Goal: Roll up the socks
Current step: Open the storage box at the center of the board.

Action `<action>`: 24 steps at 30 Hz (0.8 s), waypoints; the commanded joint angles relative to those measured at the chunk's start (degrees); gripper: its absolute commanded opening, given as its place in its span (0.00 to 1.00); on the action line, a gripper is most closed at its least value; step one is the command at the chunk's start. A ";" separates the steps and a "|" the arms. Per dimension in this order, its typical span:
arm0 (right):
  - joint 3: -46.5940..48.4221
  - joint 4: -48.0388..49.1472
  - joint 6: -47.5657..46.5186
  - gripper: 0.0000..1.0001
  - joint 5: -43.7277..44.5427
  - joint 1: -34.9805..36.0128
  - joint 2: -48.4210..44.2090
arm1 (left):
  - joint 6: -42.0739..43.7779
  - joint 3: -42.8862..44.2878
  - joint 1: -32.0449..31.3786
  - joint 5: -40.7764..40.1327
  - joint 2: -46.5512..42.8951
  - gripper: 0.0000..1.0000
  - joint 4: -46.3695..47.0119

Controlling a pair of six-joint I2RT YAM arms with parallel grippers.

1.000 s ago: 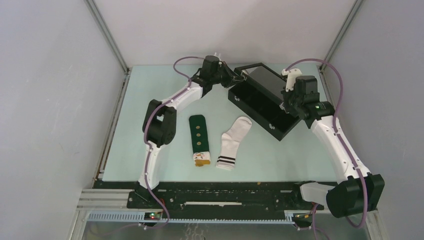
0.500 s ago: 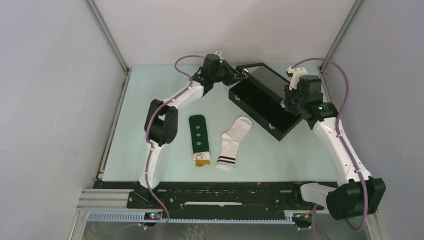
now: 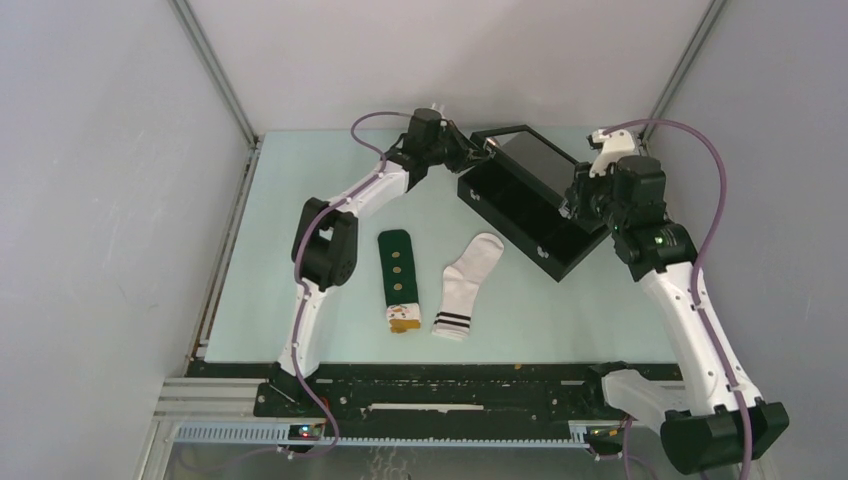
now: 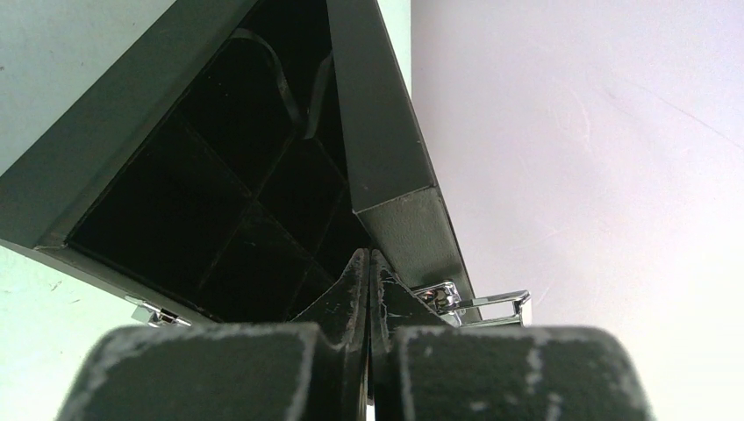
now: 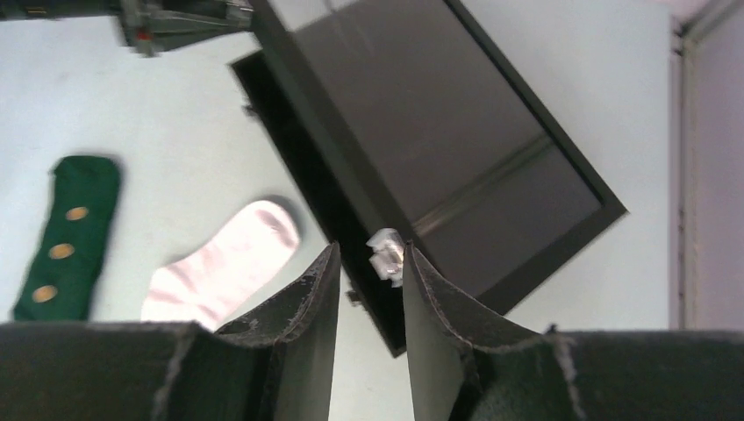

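Observation:
Both socks lie flat on the table, side by side. The dark green sock with tan dots is on the left and also shows in the right wrist view. The white sock with two black cuff stripes lies to its right. My left gripper is shut at the far corner of an open black box, with nothing seen between its fingers. My right gripper hangs open and empty above the box's right end.
The black box stands diagonally at the back right, its lid swung back and dividers inside. Chrome latches sit on its edge. Grey walls enclose the table on three sides.
My right gripper has opened and drawn up and to the right, away from the box's end. The left arm and both socks have stayed in place.

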 commanded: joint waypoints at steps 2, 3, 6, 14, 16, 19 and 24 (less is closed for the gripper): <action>-4.31 5.97 3.10 0.37 -3.04 5.87 -6.19 | -0.55 5.68 -0.26 1.10 0.07 0.00 2.97; -7.30 8.15 3.70 0.36 -3.25 7.20 -7.91 | -0.46 5.79 -0.26 1.12 0.11 0.00 2.79; -13.63 12.95 5.24 0.27 -2.89 9.58 -11.97 | -0.46 6.08 -0.25 1.43 0.24 0.00 2.80; -26.69 24.99 3.56 0.00 -1.55 11.65 -17.02 | 0.65 7.72 -0.25 2.41 0.28 0.00 1.99; -28.27 27.67 1.63 0.00 0.07 12.53 -15.75 | 0.85 8.43 -0.25 2.78 0.44 0.00 1.82; -30.69 33.54 -2.89 0.00 5.84 15.13 -13.93 | 1.32 9.62 -0.20 3.28 0.68 0.00 1.64; -32.06 42.97 -7.11 0.00 14.03 17.37 -8.60 | 2.17 11.46 -0.18 3.92 1.29 0.00 0.90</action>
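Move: The right hand hangs over the box, with the lid's right latch some 3 cm ahead, 1 cm left and 13 cm below. From that hand, the open box's middle is roughly 2 cm ahead, 4 cm left and 24 cm down; the white sock is 15 cm back, 19 cm left and 28 cm down. The left fingertips are already at the lid's left front corner, about 1 cm ahead, 2 cm right and 1 cm above. Right hand swings left and back, closing, then sinks about 8 cm; left fingertips push the lid up slightly. ##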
